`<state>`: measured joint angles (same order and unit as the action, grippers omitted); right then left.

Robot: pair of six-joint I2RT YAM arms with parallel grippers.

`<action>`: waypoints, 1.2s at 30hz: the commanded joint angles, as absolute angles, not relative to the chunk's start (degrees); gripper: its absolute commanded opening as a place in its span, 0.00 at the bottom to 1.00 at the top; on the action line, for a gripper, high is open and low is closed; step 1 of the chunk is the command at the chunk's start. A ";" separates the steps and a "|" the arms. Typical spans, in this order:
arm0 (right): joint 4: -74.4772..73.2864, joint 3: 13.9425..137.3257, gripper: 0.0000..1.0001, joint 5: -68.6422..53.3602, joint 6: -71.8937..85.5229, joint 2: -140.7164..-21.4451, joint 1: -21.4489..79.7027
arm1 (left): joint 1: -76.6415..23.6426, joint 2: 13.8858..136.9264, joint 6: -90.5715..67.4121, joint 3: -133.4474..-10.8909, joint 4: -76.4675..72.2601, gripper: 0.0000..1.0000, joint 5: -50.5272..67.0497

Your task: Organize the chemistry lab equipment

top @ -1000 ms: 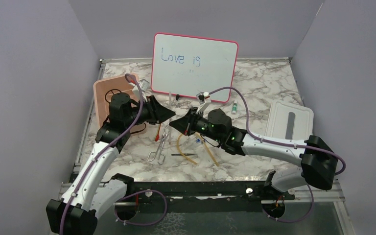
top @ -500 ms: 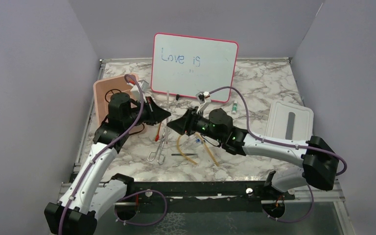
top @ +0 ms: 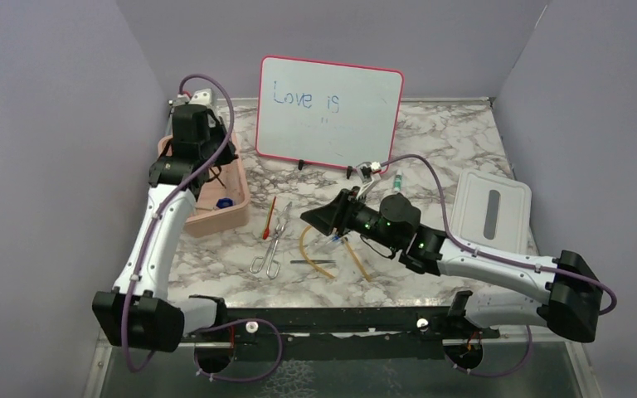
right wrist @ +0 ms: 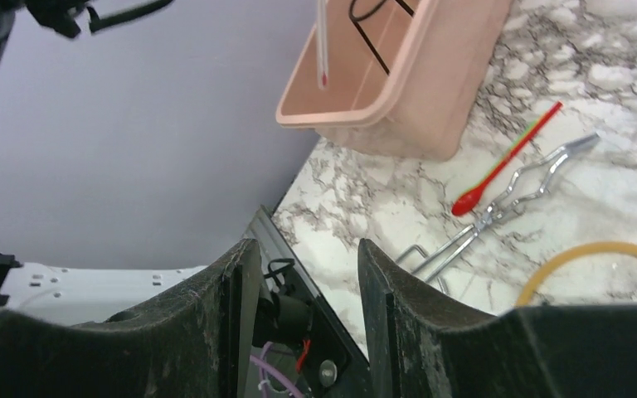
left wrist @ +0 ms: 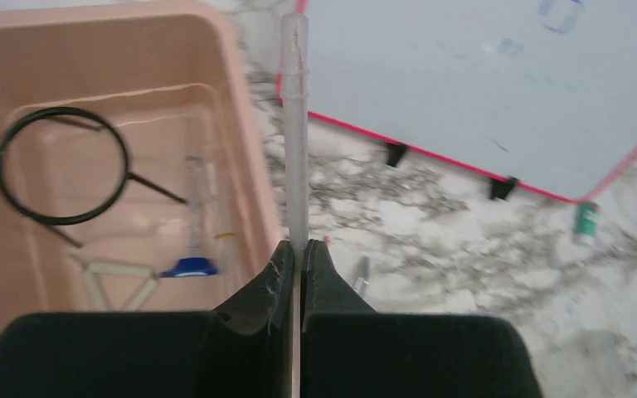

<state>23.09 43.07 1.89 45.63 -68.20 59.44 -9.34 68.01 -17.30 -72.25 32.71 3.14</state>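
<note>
My left gripper (left wrist: 300, 247) is shut on a thin clear tube (left wrist: 295, 124) and holds it above the right rim of the pink bin (left wrist: 245, 141). Inside the bin lie a black wire ring tripod (left wrist: 62, 166), a blue-capped tube (left wrist: 192, 220) and a pale triangle (left wrist: 116, 282). My right gripper (top: 311, 217) stands open and empty over the middle of the table. Below it lie the red-tipped spatula (top: 270, 217), metal tongs (top: 272, 245), tan rubber tube (top: 315, 249) and thin dark rod (top: 311, 262).
The pink-framed whiteboard (top: 329, 112) stands at the back. A small green-labelled vial (top: 397, 181) lies by its right foot. The white lid (top: 489, 203) rests at the right. Grey walls close in both sides.
The left arm has carried the clear tube from the table's middle back over the bin. The right gripper has opened and drawn back to the right.
</note>
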 commanded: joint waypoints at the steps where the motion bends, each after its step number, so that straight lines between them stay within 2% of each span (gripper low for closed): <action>1: 21.39 40.37 0.51 4.33 47.21 -65.82 59.24 | -3.64 73.39 -14.66 -76.31 36.58 0.00 -7.24; 13: 19.98 38.37 0.51 4.31 48.66 -63.92 59.23 | 1.25 91.02 -18.53 -73.75 29.97 0.00 -0.09; 21: 20.22 37.68 0.51 4.56 48.82 -63.04 59.24 | 3.29 95.96 -20.15 -72.67 25.92 0.12 5.44; 29: 19.79 37.50 0.51 5.29 48.39 -62.43 59.24 | 3.33 93.56 -19.72 -73.17 26.24 0.31 8.26; 36: 18.72 37.37 0.51 6.57 48.16 -61.77 59.24 | 2.37 84.61 -16.29 -74.16 31.01 0.33 8.26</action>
<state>19.84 38.06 4.14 48.42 -63.16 59.40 3.14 93.19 -18.74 -72.29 28.95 6.72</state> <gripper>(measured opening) 0.512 0.328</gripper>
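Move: Ahead and to the left of the left hand, which already holds the thermometer, lies the pink tub; its middle is about 8 cm farther out, 14 cm left and 20 cm below. In it the black ring stand is some 8 cm ahead and 17 cm left, and the cylinder's blue base 2 cm ahead and 9 cm left. The red stirrer lies 3 cm back and 4 cm right, on the table. From the right hand the tub is roughly 21 cm ahead and 30 cm left. Swinging left and a little forward over the right side of the tub, the left hand carries the thermometer in and lowers it about 17 cm while its fingers tip steeply downward. At the bottom the fingers open to about a third and let go of it, then the hand starts back up, some 2 cm. The empty right hand sinks and eases right a couple of centimetres. ##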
